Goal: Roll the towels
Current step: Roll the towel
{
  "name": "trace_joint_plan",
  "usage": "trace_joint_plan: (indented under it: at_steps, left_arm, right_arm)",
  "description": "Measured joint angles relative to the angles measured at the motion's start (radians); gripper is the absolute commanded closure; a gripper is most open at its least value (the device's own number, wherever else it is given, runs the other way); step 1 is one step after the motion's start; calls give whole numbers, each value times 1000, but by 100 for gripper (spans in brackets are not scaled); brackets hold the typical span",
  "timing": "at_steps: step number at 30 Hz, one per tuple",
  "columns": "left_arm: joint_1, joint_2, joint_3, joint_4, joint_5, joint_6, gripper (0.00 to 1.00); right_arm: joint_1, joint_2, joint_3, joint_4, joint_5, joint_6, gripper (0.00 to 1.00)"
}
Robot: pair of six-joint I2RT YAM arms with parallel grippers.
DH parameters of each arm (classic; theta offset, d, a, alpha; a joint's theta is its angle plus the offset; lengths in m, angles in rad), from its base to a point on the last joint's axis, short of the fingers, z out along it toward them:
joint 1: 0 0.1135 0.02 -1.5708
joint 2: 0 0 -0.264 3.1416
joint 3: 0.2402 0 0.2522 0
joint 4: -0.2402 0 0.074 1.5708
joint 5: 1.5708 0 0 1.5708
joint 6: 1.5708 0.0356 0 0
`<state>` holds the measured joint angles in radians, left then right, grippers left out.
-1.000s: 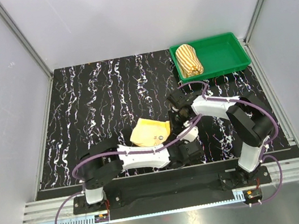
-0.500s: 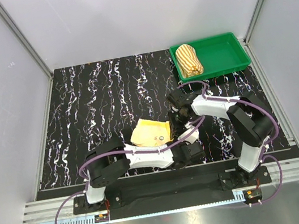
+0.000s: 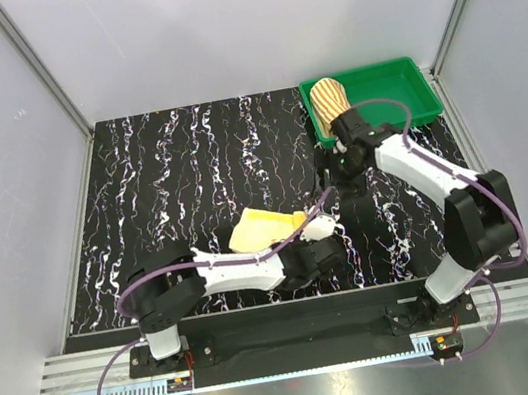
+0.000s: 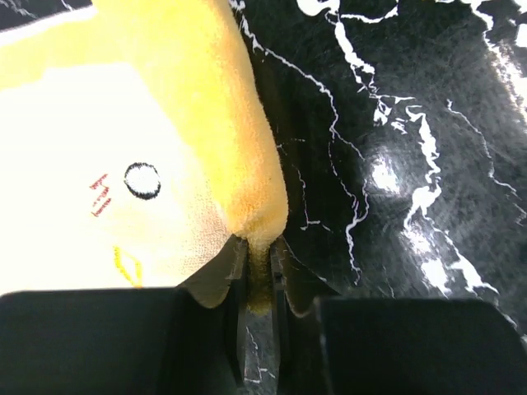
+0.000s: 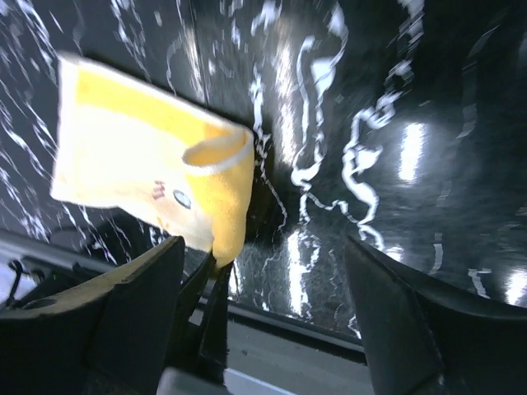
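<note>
The yellow towel point(image 3: 261, 228) lies near the front of the table, partly folded, with its right edge lifted. My left gripper point(image 3: 303, 232) is shut on that folded edge; in the left wrist view the yellow towel point(image 4: 165, 156) runs down into the closed left gripper point(image 4: 259, 276). The striped towel point(image 3: 329, 97) sits rolled in the green tray, partly behind my right arm. My right gripper point(image 3: 333, 174) hangs open and empty between tray and yellow towel. From the right wrist the yellow towel point(image 5: 136, 156) shows well beyond the open right gripper point(image 5: 272, 317).
The green tray point(image 3: 394, 95) stands at the back right corner. The black marbled tabletop point(image 3: 170, 183) stretches to the left and back. Grey walls close in three sides, and a metal rail point(image 3: 298, 339) runs along the near edge.
My right gripper opened, let go of the yellow towel and drew back toward the tray. My left gripper closed on the towel's right edge and stayed nearly in place.
</note>
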<state>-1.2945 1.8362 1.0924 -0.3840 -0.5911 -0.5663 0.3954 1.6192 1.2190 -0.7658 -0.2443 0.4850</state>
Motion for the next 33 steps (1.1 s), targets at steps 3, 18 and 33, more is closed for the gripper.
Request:
trace_joint_plan:
  at_steps: [3,18,33]
  left_arm:
    - [29,-55,-60,52,67,-24,97]
    - [373,-364,-482,525,614,-256,98]
    - [587,-176,-729,1165,991,-609,100]
  right_arm:
    - [-42,-59,43,-24,27,-16,13]
    - [-59,-378,-441,330,-228,124,14]
    - [-23,-219,-701,940,-425,330,21]
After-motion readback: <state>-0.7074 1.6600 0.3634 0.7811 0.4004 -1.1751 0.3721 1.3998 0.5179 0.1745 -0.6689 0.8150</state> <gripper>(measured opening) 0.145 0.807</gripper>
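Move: Back about 8 cm, some 7 cm left and 8 cm below the right hand lies the towel's rolled edge. The striped towel sits roughly 15 cm ahead and 3 cm right of that hand, in the green bin, whose middle is 15 cm ahead and 11 cm right. The left hand already pinches the roll's near end. From it, the towel's flat part lies about 11 cm left and 3 cm ahead, near its height. Keeping its pinch on the roll's near end, the left hand carries it about 4 cm left and slightly forward, rising then settling, while its wrist swings some 75 degrees until the fingers point mostly right. The open right hand, rising 6 cm first, then swings back, down and left to hover beside the roll, fingers tilting to point left; no contact seen. ##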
